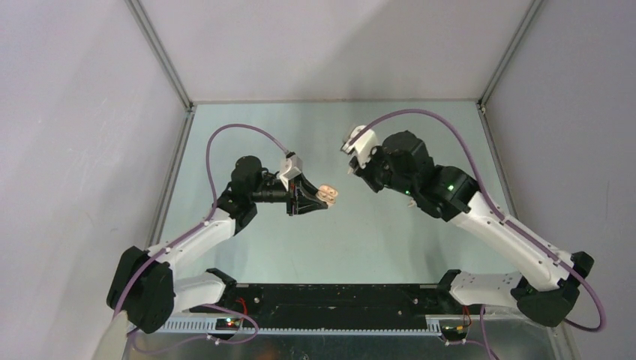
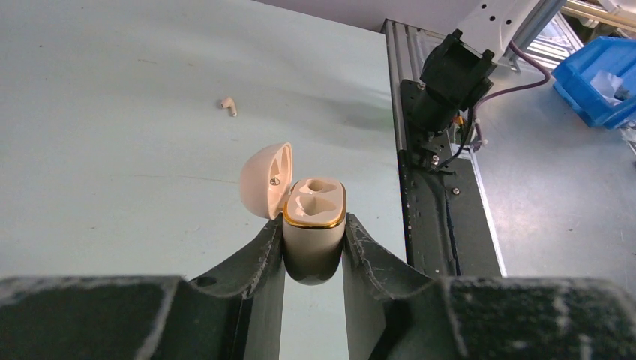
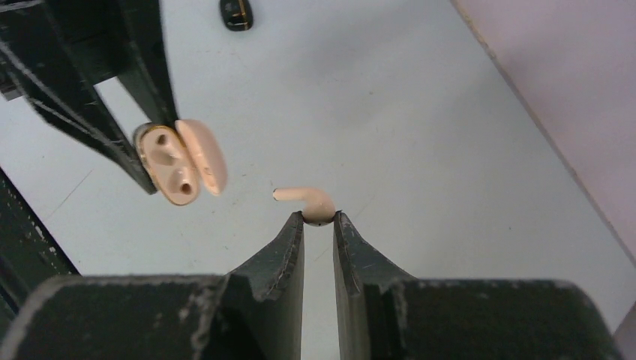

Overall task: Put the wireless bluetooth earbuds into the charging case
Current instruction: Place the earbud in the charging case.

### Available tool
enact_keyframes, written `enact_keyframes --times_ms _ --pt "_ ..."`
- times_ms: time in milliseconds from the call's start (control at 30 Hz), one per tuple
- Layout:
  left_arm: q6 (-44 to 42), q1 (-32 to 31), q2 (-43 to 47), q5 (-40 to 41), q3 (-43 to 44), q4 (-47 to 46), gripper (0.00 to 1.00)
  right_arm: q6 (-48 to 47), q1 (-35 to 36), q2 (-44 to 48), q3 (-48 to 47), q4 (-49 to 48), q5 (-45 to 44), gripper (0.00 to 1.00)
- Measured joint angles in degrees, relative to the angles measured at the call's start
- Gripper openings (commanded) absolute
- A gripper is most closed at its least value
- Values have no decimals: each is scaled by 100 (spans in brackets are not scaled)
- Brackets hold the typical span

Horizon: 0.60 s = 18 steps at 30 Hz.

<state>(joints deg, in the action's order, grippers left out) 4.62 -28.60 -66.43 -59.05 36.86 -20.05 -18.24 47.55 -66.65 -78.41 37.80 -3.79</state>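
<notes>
The off-white charging case [image 2: 313, 238] with a gold rim is up off the table, and my left gripper [image 2: 313, 221] is shut on its body. Its lid [image 2: 264, 180] hangs open and both sockets look empty. From above, the case [image 1: 328, 196] sticks out of the left gripper [image 1: 316, 199]. My right gripper [image 3: 319, 216] is shut on an off-white earbud [image 3: 307, 199], pinched by its round head with the stem pointing left toward the case [image 3: 171, 166]. The right gripper [image 1: 352, 172] hovers just right of the case. Another off-white earbud [image 2: 229, 106] lies on the table.
A small black object with a gold mark [image 3: 236, 13] lies on the table. The black base rail [image 2: 427, 195] runs along the table's near edge. A blue bin [image 2: 600, 71] sits outside the cell. Grey walls enclose the table [image 1: 330, 247].
</notes>
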Motion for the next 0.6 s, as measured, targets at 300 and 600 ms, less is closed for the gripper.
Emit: enact_keyframes --times_ms 300,600 --pt "48 0 -44 39 0 -39 13 -280 1158 -490 15 -153 -671 20" --pt "190 0 -72 37 0 -116 13 -328 1547 -855 22 -308 -1158 20"
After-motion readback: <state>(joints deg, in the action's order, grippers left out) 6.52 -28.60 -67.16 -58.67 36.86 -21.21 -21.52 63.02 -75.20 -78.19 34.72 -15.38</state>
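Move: My right hand holds the earbud; the charging case it is bound for lies about 9 cm to its left, 4 cm back and 6 cm lower, wells facing right. The open lid stands some 3 cm forward of the case body. The other pale earbud rests on the table about 20 cm right, 7 cm ahead and 30 cm below. From my left hand, the gripped case sits 2 cm to its right. I carry the pinched earbud to my left and downward with my right hand, about 7 cm across and 4 cm down, drawing back 3 cm early on and slowing as the stem comes up to the case's wells. Along the way the hand tips its left side down some 10 degrees and swings slightly counter-clockwise; my left hand keeps the case gripped and practically still. ##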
